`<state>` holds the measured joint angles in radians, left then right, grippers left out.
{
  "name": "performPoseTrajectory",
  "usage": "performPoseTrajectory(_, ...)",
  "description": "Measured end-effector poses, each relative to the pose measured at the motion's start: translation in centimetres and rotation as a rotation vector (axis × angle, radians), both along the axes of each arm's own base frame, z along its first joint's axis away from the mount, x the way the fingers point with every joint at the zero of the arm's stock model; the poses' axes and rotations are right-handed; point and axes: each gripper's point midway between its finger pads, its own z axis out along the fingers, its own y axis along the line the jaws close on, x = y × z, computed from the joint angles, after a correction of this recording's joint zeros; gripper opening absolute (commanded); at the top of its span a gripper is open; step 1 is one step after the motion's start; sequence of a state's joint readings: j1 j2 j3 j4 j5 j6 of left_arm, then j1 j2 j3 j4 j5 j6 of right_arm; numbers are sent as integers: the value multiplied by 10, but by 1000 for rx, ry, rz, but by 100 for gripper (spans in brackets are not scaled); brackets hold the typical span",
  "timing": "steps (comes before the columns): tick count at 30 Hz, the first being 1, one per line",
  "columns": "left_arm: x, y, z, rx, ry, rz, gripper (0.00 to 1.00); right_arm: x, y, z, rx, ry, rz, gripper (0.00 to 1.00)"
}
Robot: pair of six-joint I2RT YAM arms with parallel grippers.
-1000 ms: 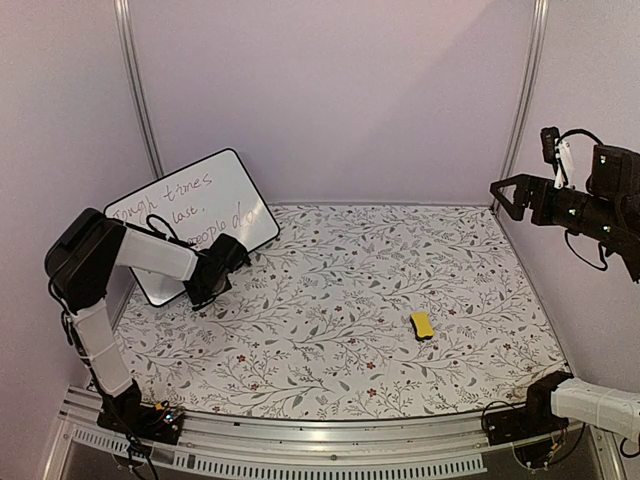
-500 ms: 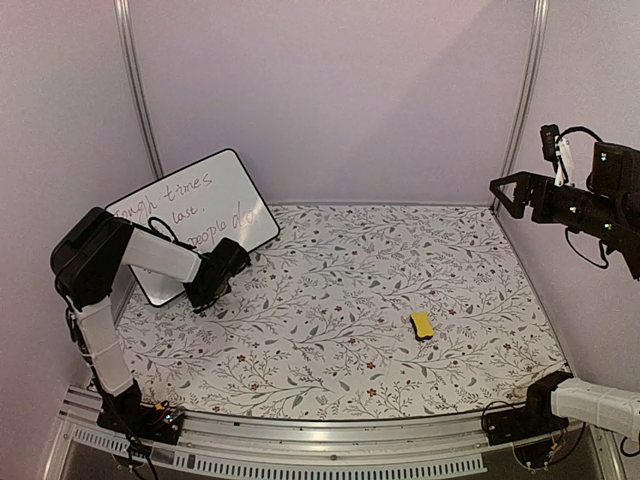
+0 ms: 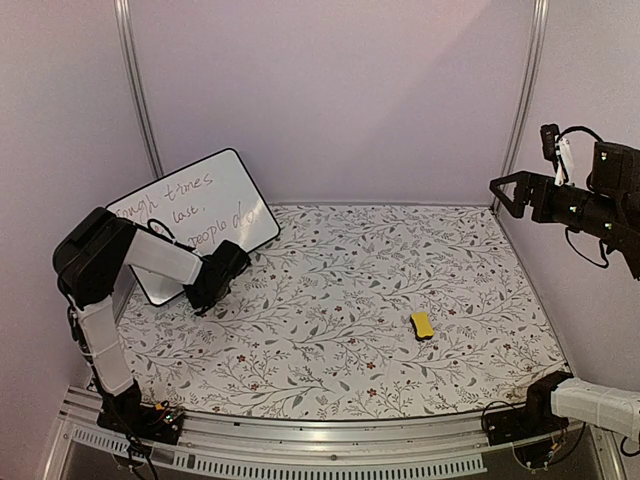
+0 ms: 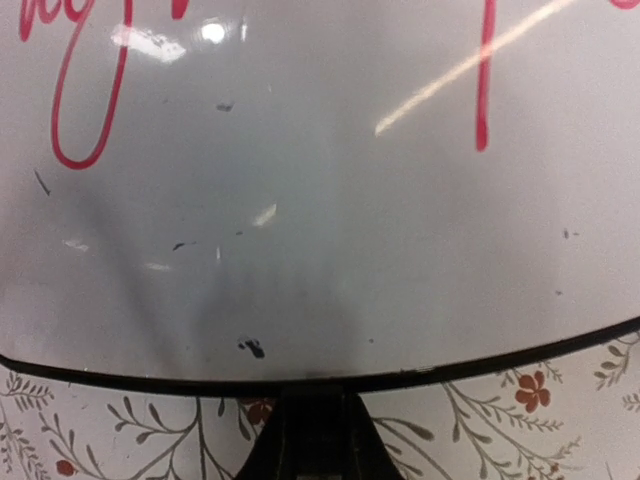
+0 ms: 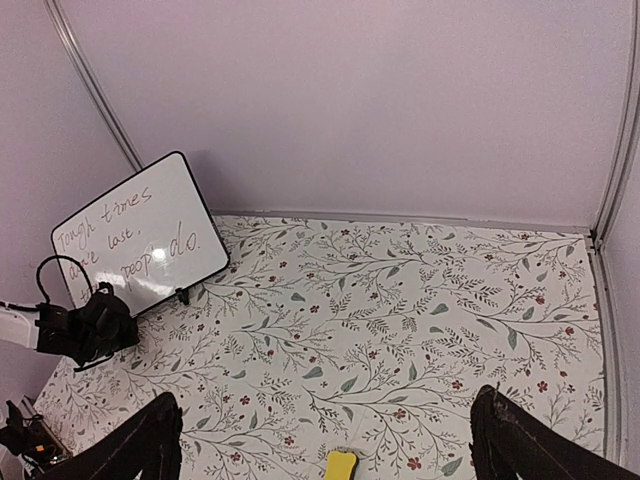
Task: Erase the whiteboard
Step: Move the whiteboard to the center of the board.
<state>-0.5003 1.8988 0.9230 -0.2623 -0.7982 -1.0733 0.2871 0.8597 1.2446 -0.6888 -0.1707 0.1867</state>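
The whiteboard (image 3: 195,215) leans at the back left, with red and dark handwriting on its face. My left gripper (image 3: 213,285) is low at its bottom edge. In the left wrist view the board (image 4: 320,200) fills the frame, and my left gripper (image 4: 315,400) has its dark fingers drawn together on the black frame, where a small foot seems to be. My right gripper (image 3: 510,192) hangs high at the right, open and empty. Its wrist view shows the board (image 5: 140,240) far off, and its fingertips (image 5: 525,440) stand wide apart.
A small yellow eraser block (image 3: 422,325) lies on the floral table cover (image 3: 330,270) right of centre; it also shows at the bottom of the right wrist view (image 5: 342,466). Lilac walls and metal posts (image 3: 135,90) close in the back and sides.
My left gripper's fingers have closed at the board's lower edge, and the left arm shifted slightly. The board barely moved. The right arm stayed still.
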Motion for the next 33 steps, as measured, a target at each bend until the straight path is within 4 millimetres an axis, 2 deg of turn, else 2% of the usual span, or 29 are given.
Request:
performPoseTrajectory(7, 0, -2, 0, 10, -13, -12, 0, 0, 0, 0, 0, 0, 0, 99)
performPoseTrajectory(11, -1, -10, 0, 11, -21, -32, 0, 0, 0, 0, 1, 0, 1, 99)
performPoseTrajectory(26, -17, -77, 0, 6, -33, -173, 0, 2, 6, -12, 11, 24, 26, 99)
performPoseTrajectory(33, -26, -107, -2, 6, -37, -220, 0, 7, 10, -38, 16, 80, 36, 99)
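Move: The whiteboard, still pinched at its lower edge, leans with its middle some 9 cm ahead of the left hand, 4 cm to its left and 8 cm above. Its goal, the table's middle, lies about 31 cm right of that hand and 3 cm back; the yellow eraser is roughly 52 cm right and 11 cm back. From the raised right hand, the table's middle is about 32 cm left, 8 cm ahead and 39 cm down. The whiteboard is dragged by its lower edge to the robot's right, towards the table's middle, the left hand keeping its pinch and travelling level about 10 cm right, drifting slightly back and turning some 10 degrees clockwise after a slow start. Late on, the open, empty right hand begins to sink, about 3 cm. ##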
